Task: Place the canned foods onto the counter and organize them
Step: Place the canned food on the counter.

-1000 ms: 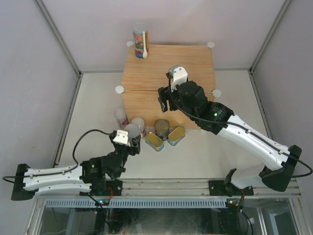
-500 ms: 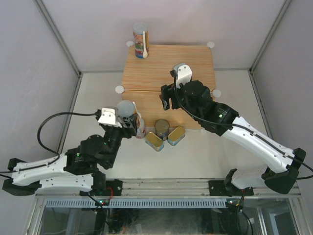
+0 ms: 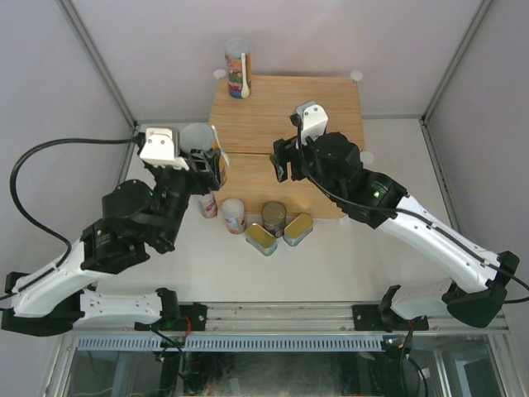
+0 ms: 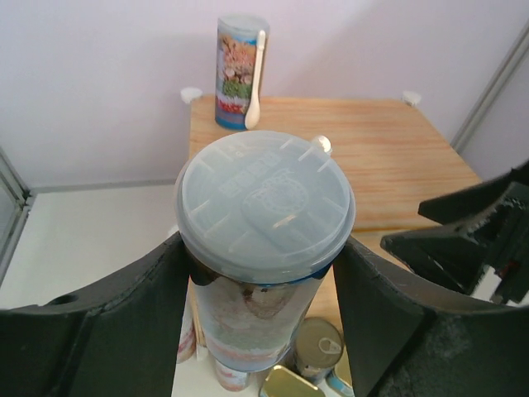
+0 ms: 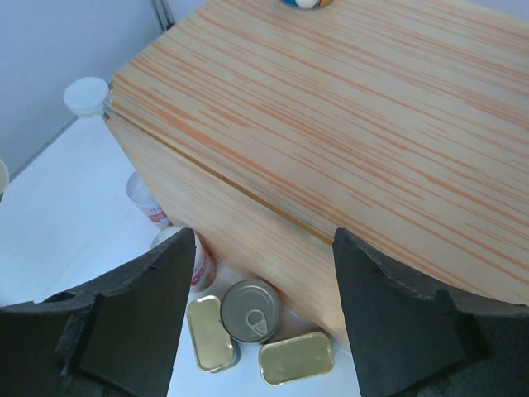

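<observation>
My left gripper [image 3: 205,165] is shut on a tall white-lidded can [image 3: 197,138] and holds it high beside the front left corner of the wood-grain counter [image 3: 318,103]. The left wrist view shows that can [image 4: 264,223] between both fingers. Another tall can [image 3: 237,69] stands on the counter's back left corner. On the table in front of the counter stand two tall cans [image 3: 208,205] [image 3: 234,215], a dark metal-topped can [image 3: 274,217] and two gold tins [image 3: 262,239] [image 3: 298,229]. My right gripper [image 3: 285,161] is open and empty over the counter's front edge.
White round connectors [image 3: 202,150] stick out at the counter's corners. Grey enclosure walls and metal frame posts [image 3: 99,62] stand on both sides. The right arm's black gripper [image 4: 471,240] shows close on the right in the left wrist view.
My left arm has lifted the tall can from the table group and carried it up and back to the counter's left front corner. The right arm has barely moved.
</observation>
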`<action>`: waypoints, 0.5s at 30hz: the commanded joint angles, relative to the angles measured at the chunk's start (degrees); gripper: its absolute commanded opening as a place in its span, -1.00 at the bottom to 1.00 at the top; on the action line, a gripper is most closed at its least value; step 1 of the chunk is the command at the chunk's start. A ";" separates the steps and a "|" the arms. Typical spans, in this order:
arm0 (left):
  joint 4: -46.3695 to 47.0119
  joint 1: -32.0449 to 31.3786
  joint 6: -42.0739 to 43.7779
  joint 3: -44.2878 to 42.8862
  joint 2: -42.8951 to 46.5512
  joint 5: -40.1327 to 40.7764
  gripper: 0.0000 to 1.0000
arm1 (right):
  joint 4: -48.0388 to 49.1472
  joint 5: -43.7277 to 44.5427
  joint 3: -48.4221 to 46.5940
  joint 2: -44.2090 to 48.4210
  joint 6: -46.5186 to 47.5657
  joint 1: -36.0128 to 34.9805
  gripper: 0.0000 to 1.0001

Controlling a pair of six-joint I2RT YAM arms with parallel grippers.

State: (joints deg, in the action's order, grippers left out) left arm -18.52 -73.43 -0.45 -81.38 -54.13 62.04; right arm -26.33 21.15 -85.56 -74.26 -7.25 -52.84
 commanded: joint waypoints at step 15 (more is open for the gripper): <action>-4.31 21.96 -4.07 -22.00 -11.87 -25.36 -1.00 | 6.37 -1.34 -3.67 -0.46 -0.33 5.76 0.35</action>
State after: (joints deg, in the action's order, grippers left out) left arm -28.51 -55.09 -2.07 -97.34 -64.93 44.47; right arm -23.97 20.64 -86.74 -74.35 -7.27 -49.15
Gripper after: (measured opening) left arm 0.688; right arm 0.676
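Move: The left gripper holds a canned food upright. The middle of the counter top lies about 28 cm ahead of it, 13 cm to its right and 20 cm below. The standing can is about 34 cm ahead, 2 cm right and 13 cm below. The right gripper hangs about 7 cm ahead, 15 cm right and 10 cm lower. From the right hand, the counter-top middle is some 21 cm ahead, 1 cm left and 10 cm below. Carry the canned food forward with the left gripper, about 5 cm towards the counter and the can standing there. Keep lifting about 3 cm, mostly at first, and hold it upright in an unchanged grip. Meanwhile ease the open, empty right gripper roughly 3 cm forward, up and to the right. ##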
